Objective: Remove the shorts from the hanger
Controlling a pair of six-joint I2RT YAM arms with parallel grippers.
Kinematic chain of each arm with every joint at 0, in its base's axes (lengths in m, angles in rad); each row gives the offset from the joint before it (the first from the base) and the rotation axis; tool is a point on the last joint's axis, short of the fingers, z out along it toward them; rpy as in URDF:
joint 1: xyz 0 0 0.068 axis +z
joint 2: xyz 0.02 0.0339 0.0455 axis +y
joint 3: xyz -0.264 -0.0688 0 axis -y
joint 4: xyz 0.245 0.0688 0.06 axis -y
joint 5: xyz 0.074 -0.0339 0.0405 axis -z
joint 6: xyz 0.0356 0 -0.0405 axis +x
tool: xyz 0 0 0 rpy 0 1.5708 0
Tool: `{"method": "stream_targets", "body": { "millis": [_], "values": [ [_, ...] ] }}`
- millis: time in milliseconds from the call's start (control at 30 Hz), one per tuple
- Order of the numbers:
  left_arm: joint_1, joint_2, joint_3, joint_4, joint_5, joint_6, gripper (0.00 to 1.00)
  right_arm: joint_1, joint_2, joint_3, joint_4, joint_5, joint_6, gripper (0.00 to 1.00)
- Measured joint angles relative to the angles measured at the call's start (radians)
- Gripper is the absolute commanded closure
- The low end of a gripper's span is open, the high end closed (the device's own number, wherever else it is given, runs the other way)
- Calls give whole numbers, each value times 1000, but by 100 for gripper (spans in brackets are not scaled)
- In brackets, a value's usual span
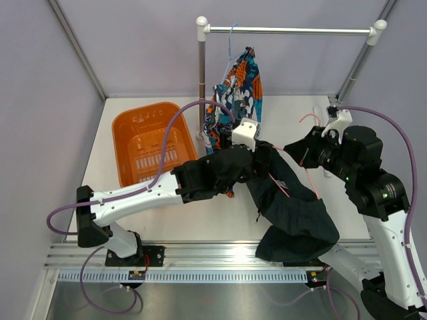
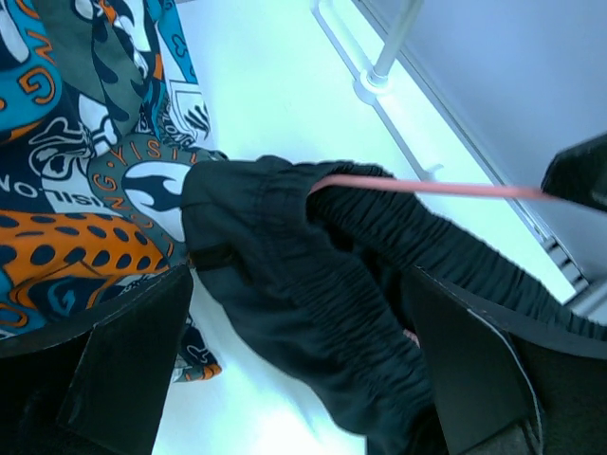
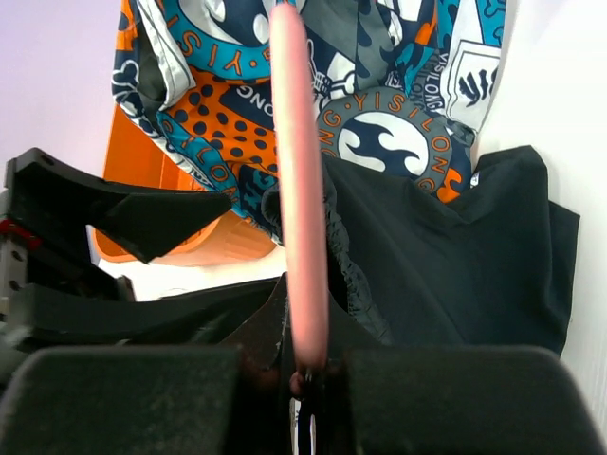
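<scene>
Black shorts (image 1: 293, 213) hang on a thin pink hanger (image 1: 309, 179) and droop over the table's front middle. My right gripper (image 1: 297, 148) is shut on the hanger; in the right wrist view the pink rod (image 3: 299, 190) runs straight out from the closed jaws (image 3: 308, 365), with the shorts (image 3: 455, 265) behind it. My left gripper (image 1: 260, 163) is open at the shorts' left end. In the left wrist view the gathered waistband (image 2: 332, 284) lies between the spread fingers (image 2: 123, 370), against the right one, and the hanger (image 2: 427, 188) crosses above it.
Patterned blue-and-orange shorts (image 1: 237, 93) hang from a rail (image 1: 287, 30) at the back, close behind both grippers. The rail's post (image 1: 201, 73) stands just left of them. An orange basket (image 1: 120, 127) sits at the back left.
</scene>
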Motion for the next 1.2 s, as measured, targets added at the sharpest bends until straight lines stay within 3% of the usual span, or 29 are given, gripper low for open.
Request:
{"method": "stream_targets", "body": {
  "millis": [167,400,500,533,633,733,1200],
  "values": [
    [6,51,50,-1,-23,-1,3,1,10,29,-2,0,-5,100],
    [44,75,50,-17,-22,-24,18,2,10,52,-4,-2,-7,100],
    [58,76,50,-19,-21,-31,40,3,10,53,-4,-5,-7,100],
    [62,76,50,-18,-20,-32,58,3,10,53,-4,-7,-7,100],
    [70,76,50,-16,-12,-31,87,4,10,53,-4,-10,-7,100],
    [76,76,48,-14,-6,-23,99,4,7,53,-4,-13,-7,100],
    [211,92,104,-14,48,-11,100,4,-33,64,-4,-35,-19,100]
  ]
}}
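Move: The near end of the black shorts' waistband, with the hanger's arm running into it, lies about 4 cm ahead of the left hand and 2 cm below it, neither left nor right. The hanger's neck is about 8 cm to that hand's right, 1 cm back and 3 cm higher. The patterned shorts hang some 12 cm ahead and 7 cm left. From the right hand, that waistband end is about 5 cm ahead, 8 cm left and 5 cm lower. Ease the open left gripper about 3.5 cm forward and slightly down over the black waistband's end, and shut the fingers to pinch it. Then draw the cloth some 5 cm forward and a little left, towards the patterned shorts, rising slightly at the end. Keep the right gripper shut on the hanger, lifting it about 3 cm and easing back. ##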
